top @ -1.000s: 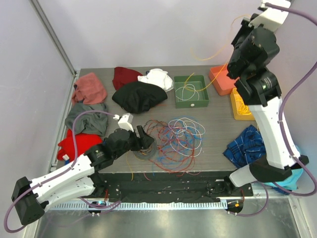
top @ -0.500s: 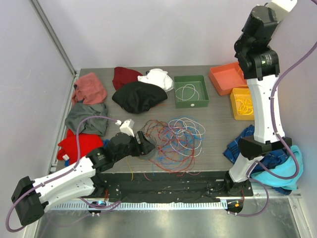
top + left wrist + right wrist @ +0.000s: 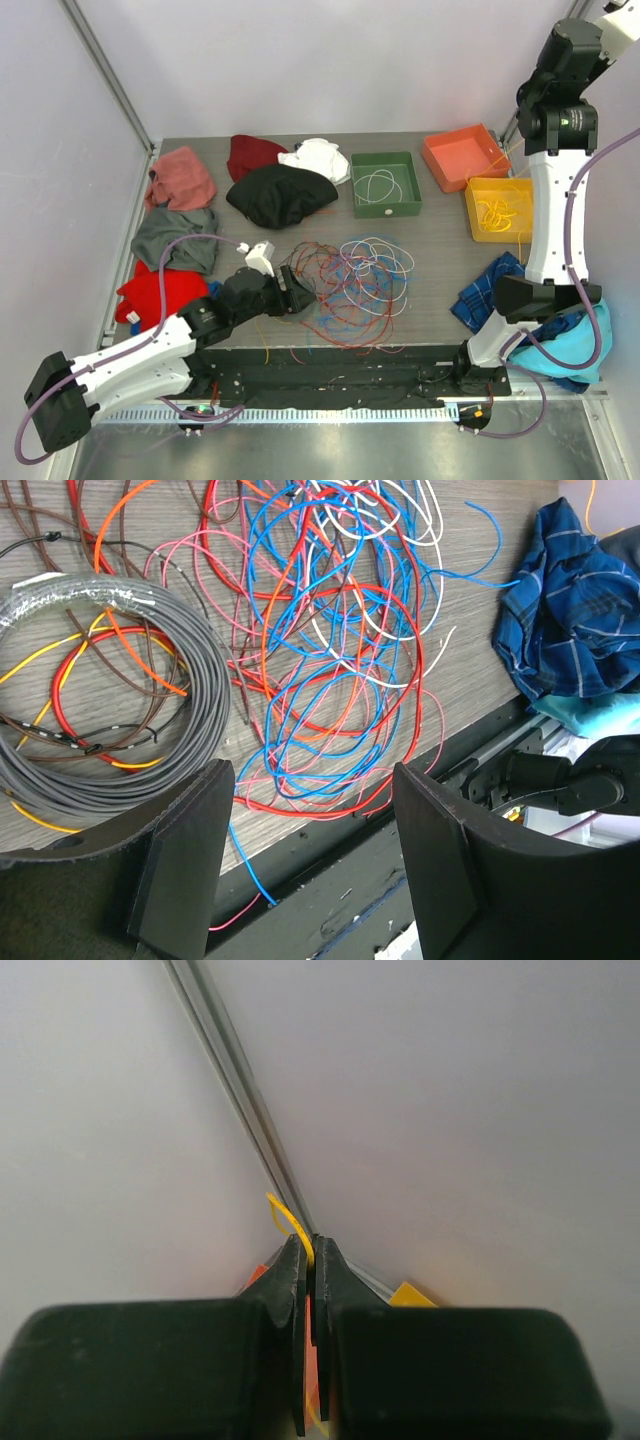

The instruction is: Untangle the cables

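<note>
The cables lie in a loose tangle of red, blue, pink, white and orange loops at the table's front middle. My left gripper hovers at the tangle's left edge. In the left wrist view it stands open with nothing between its fingers. The tangle lies ahead of it, with a grey coil to the left. My right arm is raised to the top right corner. Its gripper is shut on a thin yellow cable. More yellow cable lies in the yellow tray.
A green tray at the back holds a white cable. An orange tray stands beside the yellow one. Cloth garments lie around: black, grey, red, white, blue plaid.
My right arm has swung to the right with the yellow cable, and the cable now trails into the yellow tray. My left gripper has edged towards the table's front.
</note>
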You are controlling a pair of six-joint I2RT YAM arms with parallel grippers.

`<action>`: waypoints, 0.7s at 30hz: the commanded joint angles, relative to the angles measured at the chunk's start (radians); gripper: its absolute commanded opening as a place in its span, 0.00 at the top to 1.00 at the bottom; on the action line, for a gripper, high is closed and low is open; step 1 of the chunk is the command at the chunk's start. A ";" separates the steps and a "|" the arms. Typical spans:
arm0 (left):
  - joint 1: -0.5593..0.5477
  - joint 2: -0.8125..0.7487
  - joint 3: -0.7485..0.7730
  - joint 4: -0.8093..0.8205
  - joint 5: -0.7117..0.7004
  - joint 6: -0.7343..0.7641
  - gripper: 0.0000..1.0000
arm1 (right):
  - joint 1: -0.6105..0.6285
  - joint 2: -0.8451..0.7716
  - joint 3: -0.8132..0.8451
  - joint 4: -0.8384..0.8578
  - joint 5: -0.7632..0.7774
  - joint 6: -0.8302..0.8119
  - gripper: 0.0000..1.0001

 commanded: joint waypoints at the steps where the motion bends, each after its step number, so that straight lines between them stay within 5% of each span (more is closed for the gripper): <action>1: 0.001 -0.010 -0.017 0.046 0.007 -0.012 0.32 | -0.044 0.018 -0.006 0.013 -0.033 0.035 0.99; 12: 0.001 0.023 -0.020 0.072 0.009 -0.005 0.31 | -0.105 0.035 -0.072 0.002 -0.033 0.041 0.99; 21: 0.001 0.038 -0.028 0.088 0.014 -0.003 0.31 | -0.151 -0.030 -0.355 0.074 -0.047 0.073 0.99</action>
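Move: The held yellow cable is going to the yellow box, which lies roughly 8 cm ahead of the right hand, 7 cm to its right and some 50 cm below. At that same low level, the red box is about 25 cm ahead and 5 cm left, the green box 15 cm ahead and 31 cm left, and the blue plaid cloth 20 cm back and 4 cm left. From the left hand the yellow box lies some 30 cm ahead and 62 cm right. Lower the right gripper towards the yellow box, about 11 cm and gathering speed, while easing it some 5 cm to the right. Tip the fingers downward by roughly 15 degrees as it sinks, and keep them shut on the yellow cable. ##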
